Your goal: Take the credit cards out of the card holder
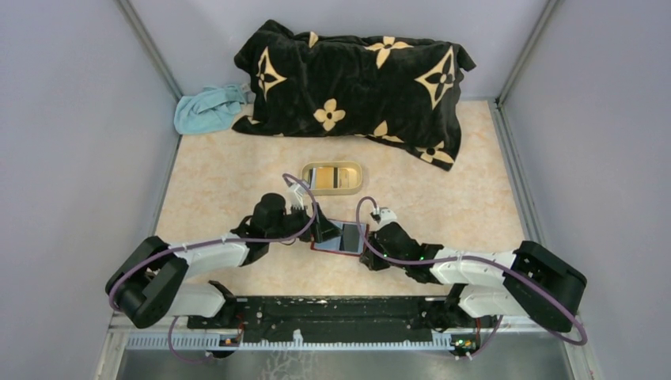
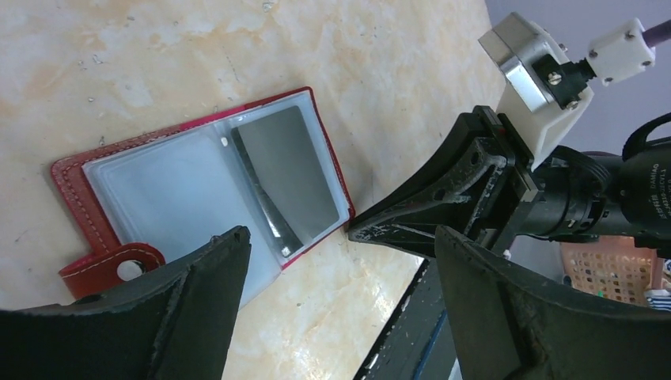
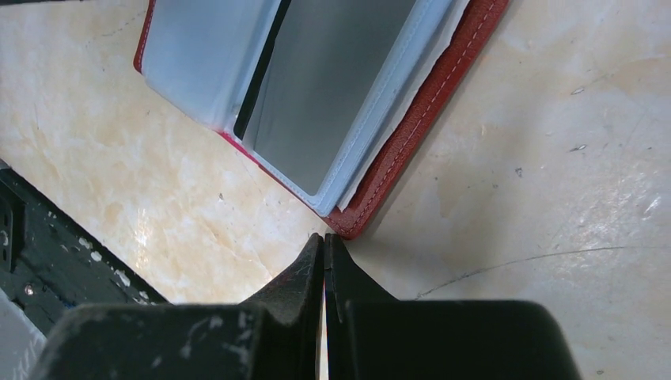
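Note:
The card holder (image 1: 350, 237) lies open on the table between my two grippers, dark red outside with pale blue-grey sleeves (image 2: 170, 186). A dark credit card (image 2: 286, 168) sits in one sleeve (image 3: 332, 87). My left gripper (image 2: 340, 265) stands open low over the holder's left part, with nothing between its fingers (image 2: 202, 305). My right gripper (image 3: 324, 239) is shut and empty, its tip right at the holder's corner (image 3: 352, 226); whether it touches is unclear. In the left wrist view the right gripper's closed fingers (image 2: 419, 218) point at that same corner. Other cards (image 1: 332, 177) lie in a tray.
A beige oval tray (image 1: 358, 169) stands just beyond the holder. A black blanket with tan flowers (image 1: 356, 83) and a light blue cloth (image 1: 207, 109) lie at the back. Grey walls enclose the table, and a black rail (image 1: 332, 313) runs along the near edge.

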`<action>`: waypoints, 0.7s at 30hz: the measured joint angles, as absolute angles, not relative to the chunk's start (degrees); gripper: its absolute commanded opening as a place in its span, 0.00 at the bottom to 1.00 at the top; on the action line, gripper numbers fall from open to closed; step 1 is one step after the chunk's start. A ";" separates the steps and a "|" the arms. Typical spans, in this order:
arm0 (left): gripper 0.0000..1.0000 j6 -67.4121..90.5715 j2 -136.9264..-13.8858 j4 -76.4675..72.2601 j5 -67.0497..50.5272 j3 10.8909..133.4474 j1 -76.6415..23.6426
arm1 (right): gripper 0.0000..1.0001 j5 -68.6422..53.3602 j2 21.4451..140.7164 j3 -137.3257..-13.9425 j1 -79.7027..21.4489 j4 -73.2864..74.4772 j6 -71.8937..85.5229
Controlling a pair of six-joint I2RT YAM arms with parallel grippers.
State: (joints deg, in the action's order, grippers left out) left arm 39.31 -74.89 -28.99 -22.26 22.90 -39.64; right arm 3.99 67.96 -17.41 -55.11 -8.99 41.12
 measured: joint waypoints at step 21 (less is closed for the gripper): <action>0.91 44.38 -82.52 -36.05 -21.17 22.46 -43.38 | 0.00 -0.91 56.42 -20.64 -46.35 -5.17 37.19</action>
State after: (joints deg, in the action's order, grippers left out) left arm 44.38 -82.52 -36.05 -21.17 22.46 -43.38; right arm -0.91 56.42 -20.64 -46.35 -5.17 37.19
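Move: The dark grey card in the open card holder lies about 8 cm below the left fingers, some 4 cm to their right and 1 cm back; the holder's middle is 2 cm to their right, 1 cm back. The tan tray sits about 13 cm straight ahead of the left hand. From the right hand, low at the holder's near right corner, the grey card is some 4 cm ahead, 4 cm left and about 1 cm below. The shut right hand rises some 7 cm and forward, as the open left sinks rightward towards the grey card. ##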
